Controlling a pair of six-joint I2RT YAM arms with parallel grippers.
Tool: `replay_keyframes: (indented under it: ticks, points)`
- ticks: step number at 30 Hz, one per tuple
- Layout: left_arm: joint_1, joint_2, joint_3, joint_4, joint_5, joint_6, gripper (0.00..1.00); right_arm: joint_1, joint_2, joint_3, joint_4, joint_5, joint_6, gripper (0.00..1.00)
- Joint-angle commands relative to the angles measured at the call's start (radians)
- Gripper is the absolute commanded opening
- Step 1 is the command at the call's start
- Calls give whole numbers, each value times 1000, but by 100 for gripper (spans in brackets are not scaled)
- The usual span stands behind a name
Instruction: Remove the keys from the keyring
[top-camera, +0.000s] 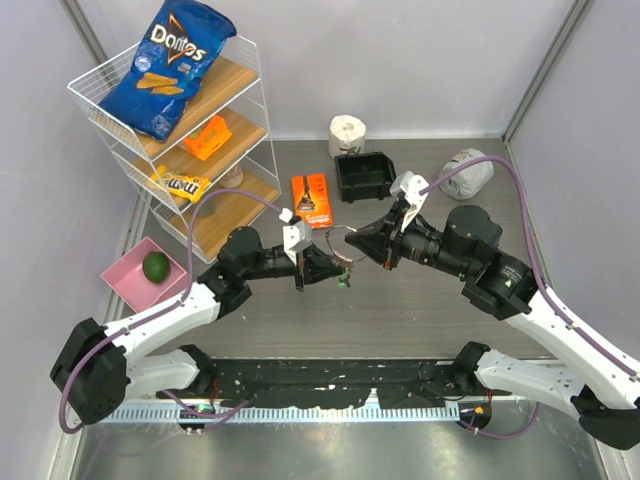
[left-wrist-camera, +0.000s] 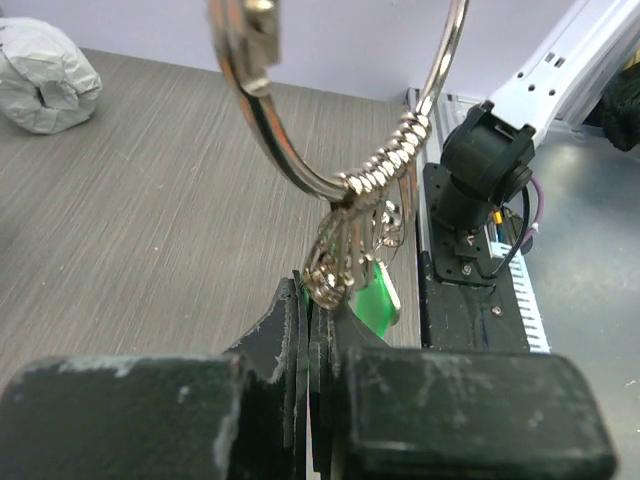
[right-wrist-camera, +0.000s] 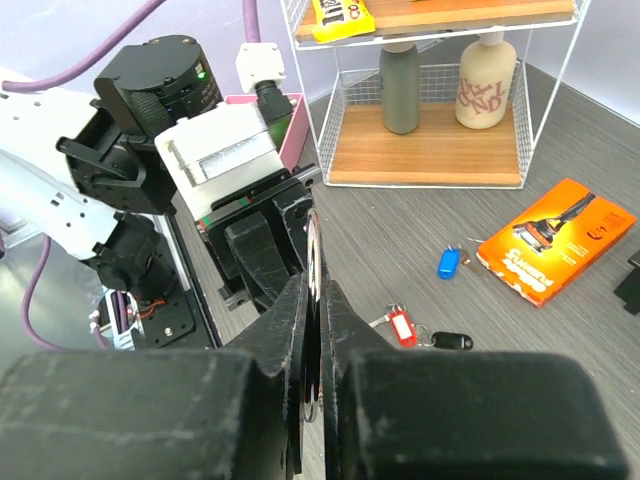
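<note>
The silver keyring (top-camera: 341, 238) hangs in the air between my two grippers. In the left wrist view the keyring (left-wrist-camera: 290, 160) arcs overhead with a bunch of small rings and a green-tagged key (left-wrist-camera: 376, 300) below it. My left gripper (left-wrist-camera: 318, 300) (top-camera: 326, 268) is shut on that bunch of keys. My right gripper (right-wrist-camera: 313, 285) (top-camera: 362, 246) is shut on the keyring (right-wrist-camera: 314, 240), seen edge-on. Loose keys lie on the table: a blue-tagged key (right-wrist-camera: 448, 262), a red-tagged key (right-wrist-camera: 402, 326) and a black-tagged key (right-wrist-camera: 452, 341).
An orange packet (top-camera: 312, 200) (right-wrist-camera: 555, 240) lies behind the grippers. A black bin (top-camera: 364, 176), a paper roll (top-camera: 347, 134) and a grey wad (top-camera: 468, 172) are at the back. A wire shelf (top-camera: 190, 130) with snacks and a pink tray (top-camera: 128, 280) with an avocado stand left.
</note>
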Motion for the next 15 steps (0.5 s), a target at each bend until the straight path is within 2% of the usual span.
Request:
replay_keyframes:
  ticks: [1, 8, 9, 10, 11, 13, 14, 15]
  points:
    - [-3, -43, 41, -73, -12, 67, 0, 2, -40, 16, 56, 76, -7, 5]
    - [-3, -124, 73, -305, -84, 133, 0, 2, -152, -125, 97, 228, 6, 5]
    - [-3, -132, 87, -349, -90, 141, 0, 2, -175, -148, 108, 248, 11, 9]
    - [-5, -135, 108, -390, -101, 150, 0, 2, -190, -191, 127, 259, 31, 14]
    - [-5, -138, 128, -438, -112, 155, 0, 2, -212, -209, 134, 268, 32, 35]
    - [-5, -140, 191, -518, -136, 155, 0, 2, -244, -268, 146, 314, 52, 67]
    - [-5, -137, 218, -596, -148, 155, 0, 2, -262, -306, 143, 332, 57, 76]
    - [-6, -123, 257, -650, -161, 147, 0, 2, -270, -337, 143, 340, 58, 78]
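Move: The big keyring hangs from the right fingertips, its middle about 4 cm below them and 1 cm to their left, level fore and aft. From the left hand, that middle lies some 8 cm above and 2 cm right. The key bunch sits 3 cm above and 1 cm right of the left hand. On the table, roughly 24 cm below the left hand, the red tag lies 7 cm ahead and 6 cm left, the black fob 10 cm ahead and 3 cm left. The keyring, still pinched by the right hand, is drawn to the right and then increasingly down, away from the left hand; the right hand goes about 5 cm right and 4 cm down, turning some 15 degrees clockwise and opening wide late on. The left fingers keep their shut grip on a green-tagged key and pull it left about 2 cm, ending slightly higher. ##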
